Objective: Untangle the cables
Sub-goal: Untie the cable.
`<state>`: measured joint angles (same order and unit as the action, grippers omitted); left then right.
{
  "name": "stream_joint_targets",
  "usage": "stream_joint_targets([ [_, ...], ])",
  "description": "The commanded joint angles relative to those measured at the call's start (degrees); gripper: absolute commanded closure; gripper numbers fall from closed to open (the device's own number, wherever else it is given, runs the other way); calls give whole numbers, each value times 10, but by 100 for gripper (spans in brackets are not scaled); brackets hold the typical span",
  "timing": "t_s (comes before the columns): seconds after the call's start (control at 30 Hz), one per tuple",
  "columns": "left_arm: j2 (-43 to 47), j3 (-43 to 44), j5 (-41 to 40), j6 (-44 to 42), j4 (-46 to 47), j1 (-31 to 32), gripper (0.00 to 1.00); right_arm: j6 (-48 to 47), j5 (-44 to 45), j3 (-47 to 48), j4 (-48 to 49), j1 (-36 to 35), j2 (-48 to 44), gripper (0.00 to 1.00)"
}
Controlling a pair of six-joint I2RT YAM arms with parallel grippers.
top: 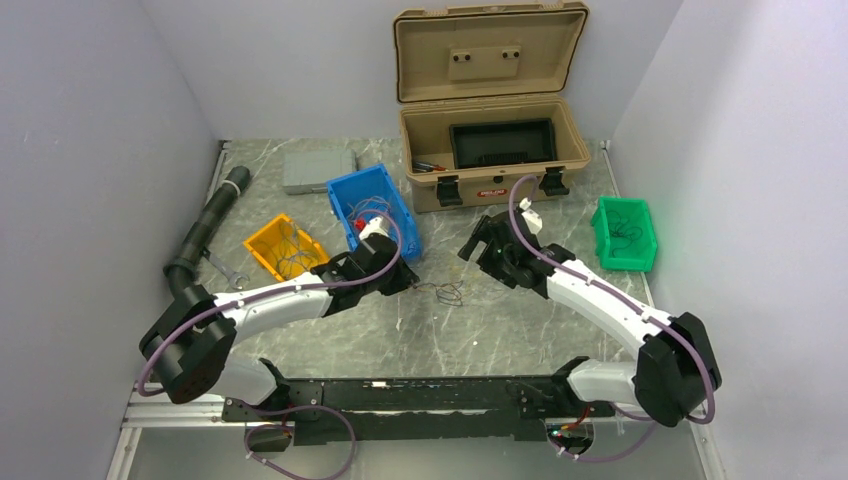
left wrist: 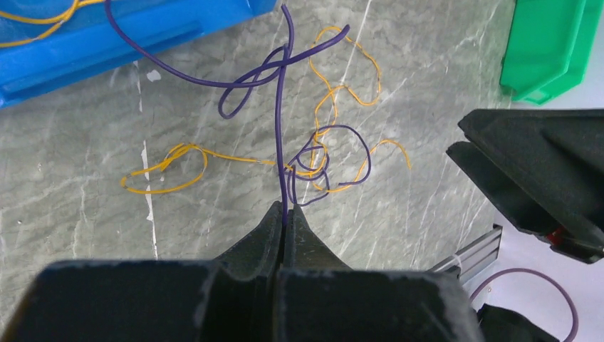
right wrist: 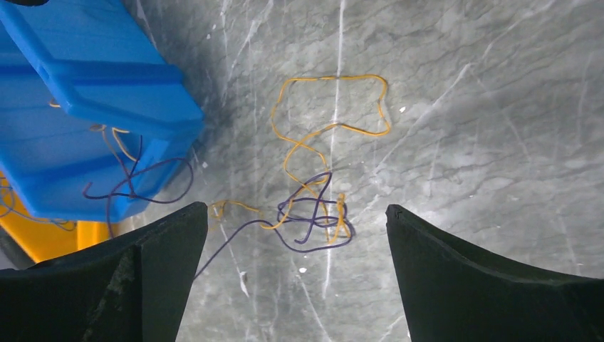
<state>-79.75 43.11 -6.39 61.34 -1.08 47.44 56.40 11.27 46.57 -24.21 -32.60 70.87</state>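
The cables [top: 446, 292] lie on the marble table between the two arms, a small tangle of thin purple and orange wires. The left wrist view shows the knot [left wrist: 313, 162] just ahead of my left gripper [left wrist: 287, 215], which is shut on a purple wire [left wrist: 279, 128] running up from its tips. Orange loops [left wrist: 165, 169] spread flat to the left and far side. My right gripper [right wrist: 296, 207] hangs above the table over the knot [right wrist: 313, 217], its jaws wide open and holding nothing. From above, the left gripper [top: 405, 280] is left of the tangle and the right gripper [top: 476, 240] behind it to the right.
A blue bin [top: 372, 210] holding more wires sits behind the left gripper, with a yellow bin [top: 285, 247] to its left. A green bin [top: 623, 232] stands at the right, an open tan case [top: 490, 150] at the back. A black hose [top: 205, 225] lies along the left edge.
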Motion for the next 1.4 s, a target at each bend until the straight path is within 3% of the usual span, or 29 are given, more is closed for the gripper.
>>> stream_joint_targets([
  [0.0, 4, 2, 35, -30, 43, -2, 100, 54, -29, -1, 40, 1, 18, 2],
  [0.97, 8, -9, 69, -108, 63, -2, 100, 61, -43, 82, 56, -7, 246, 13],
  [1.37, 22, 57, 145, -208, 35, -3, 100, 60, -86, 57, 147, -12, 279, 27],
])
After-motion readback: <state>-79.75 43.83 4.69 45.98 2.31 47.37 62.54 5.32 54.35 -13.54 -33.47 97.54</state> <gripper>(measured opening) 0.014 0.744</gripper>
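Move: The yellow cable's loop on the table looks like my right hand's goal: about 5 cm ahead of that hand, 4 cm to its left and 12 cm below. The purple-yellow tangle lies 6 cm left, 3 cm back and equally low; the blue box's middle is about 12 cm ahead, 21 cm left and 10 cm below. From my left hand, which holds the purple cable, the yellow loop is roughly 10 cm ahead, 9 cm right and 12 cm below. I sink my open right hand about 8 cm beside the tangle in stages, easing left as it goes, then carry it nearly level forward and left, to within a few centimetres over the yellow loop. Its fingers tip down some 10 degrees and start to narrow, still well open. My left hand keeps its pinch on the purple cable, drawing back and right 2 to 3 cm while turning nearly 20 degrees clockwise. ##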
